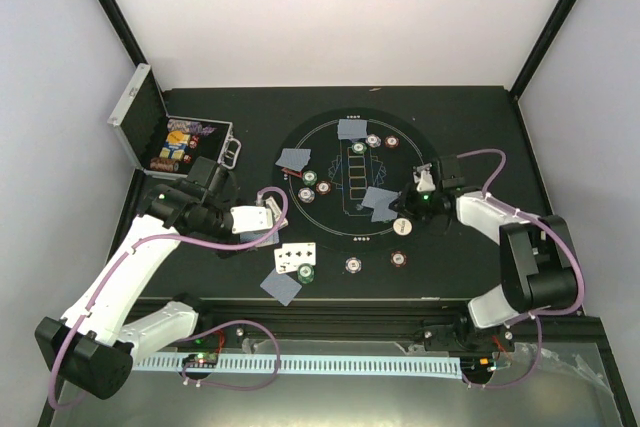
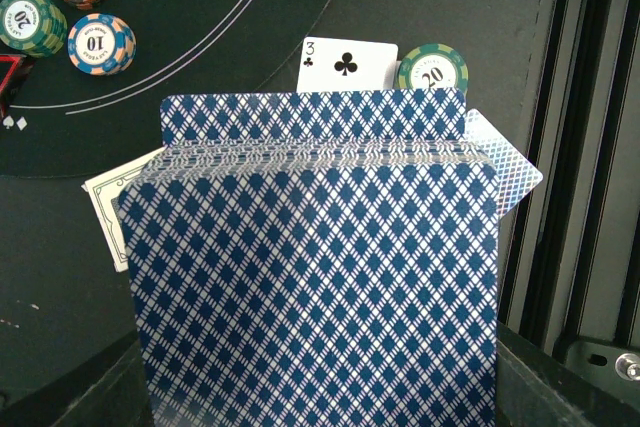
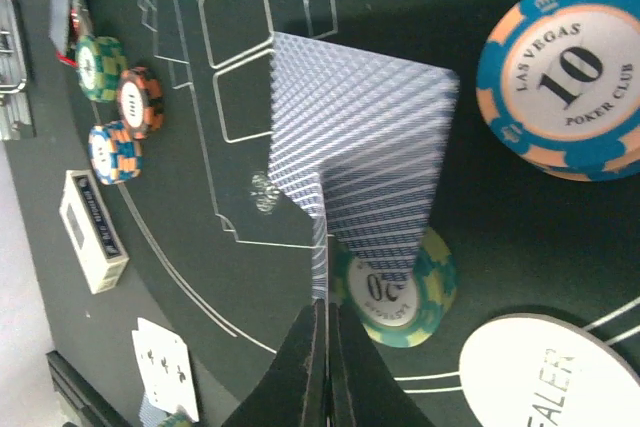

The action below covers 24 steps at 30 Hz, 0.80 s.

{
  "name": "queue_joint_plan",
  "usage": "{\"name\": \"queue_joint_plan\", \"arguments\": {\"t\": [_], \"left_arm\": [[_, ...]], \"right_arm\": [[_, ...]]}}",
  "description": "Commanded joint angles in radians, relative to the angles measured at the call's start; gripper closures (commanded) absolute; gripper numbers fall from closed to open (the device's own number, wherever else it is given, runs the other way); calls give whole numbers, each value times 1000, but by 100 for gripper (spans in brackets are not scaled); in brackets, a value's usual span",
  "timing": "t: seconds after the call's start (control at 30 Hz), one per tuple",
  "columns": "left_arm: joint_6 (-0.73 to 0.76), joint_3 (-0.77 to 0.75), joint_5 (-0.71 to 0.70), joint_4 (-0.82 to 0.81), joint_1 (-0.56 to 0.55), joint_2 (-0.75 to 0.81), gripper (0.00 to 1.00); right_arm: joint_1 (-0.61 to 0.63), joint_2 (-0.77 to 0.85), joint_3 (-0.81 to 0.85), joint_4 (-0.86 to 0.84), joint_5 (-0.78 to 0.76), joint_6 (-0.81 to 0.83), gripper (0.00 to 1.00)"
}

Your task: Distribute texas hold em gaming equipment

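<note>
My left gripper (image 1: 268,209) is shut on a deck of playing cards (image 2: 320,277) with blue diamond backs, which fills the left wrist view. Beyond the deck lie a face-up three of clubs (image 2: 345,65), a green chip (image 2: 432,69) and a face-down card (image 2: 505,162). My right gripper (image 3: 325,317) is shut on the edge of a face-down card (image 3: 365,147) at the right of the round black mat (image 1: 352,172). That card's far part reaches over a green chip (image 3: 395,292). A blue-and-orange chip (image 3: 565,72) and a white dealer disc (image 3: 545,372) lie close by.
More face-down cards (image 1: 352,129) (image 1: 294,158) and chips (image 1: 374,141) (image 1: 310,179) lie on the mat. Two chips (image 1: 353,265) (image 1: 400,260) sit at its near edge. The open silver case (image 1: 150,132) stands at the back left. A small white box (image 3: 92,227) lies off the mat.
</note>
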<state>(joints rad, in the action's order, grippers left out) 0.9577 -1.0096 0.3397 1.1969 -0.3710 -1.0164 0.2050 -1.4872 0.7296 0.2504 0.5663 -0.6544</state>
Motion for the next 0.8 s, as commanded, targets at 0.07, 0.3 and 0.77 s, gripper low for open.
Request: {"name": "queue_joint_plan", "arguments": {"t": [0.07,0.3,0.77], "left_arm": [[18,-41,-1,9,-6,-4,99],[19,-35,-4,9,-6,5,98],[21,-42,13,11,-6,5,98]], "right_arm": [[-6,-48,27,-1,-34,52,94],[-6,-3,39,94,-137,93,80],[91,284,49,182,-141,20,44]]}}
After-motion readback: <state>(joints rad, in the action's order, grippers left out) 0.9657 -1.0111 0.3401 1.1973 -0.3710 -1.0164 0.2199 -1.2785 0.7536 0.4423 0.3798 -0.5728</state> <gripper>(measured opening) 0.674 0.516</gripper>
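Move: The held card is going down onto the green chip about 2 cm to the right hand's left, level with it fore and aft and some 3 cm below. The card already dealt lies roughly 4 cm ahead and 4 cm left. The blue chips are about 5 cm ahead and 3 cm right, and the dealer button 3 cm back and 3 cm right. From the left hand the green chip is some 12 cm ahead, 31 cm right and 14 cm down. The card pinched by its edge in the right fingertips is lowered about 2 cm over the green chip and let go, the fingers opening to roughly half. As they part, the right hand draws some 3 cm to its right and tips about 10 degrees so that the fingers point more steeply down, then rises about 5 cm clear of the card. The left hand still holds the deck. ##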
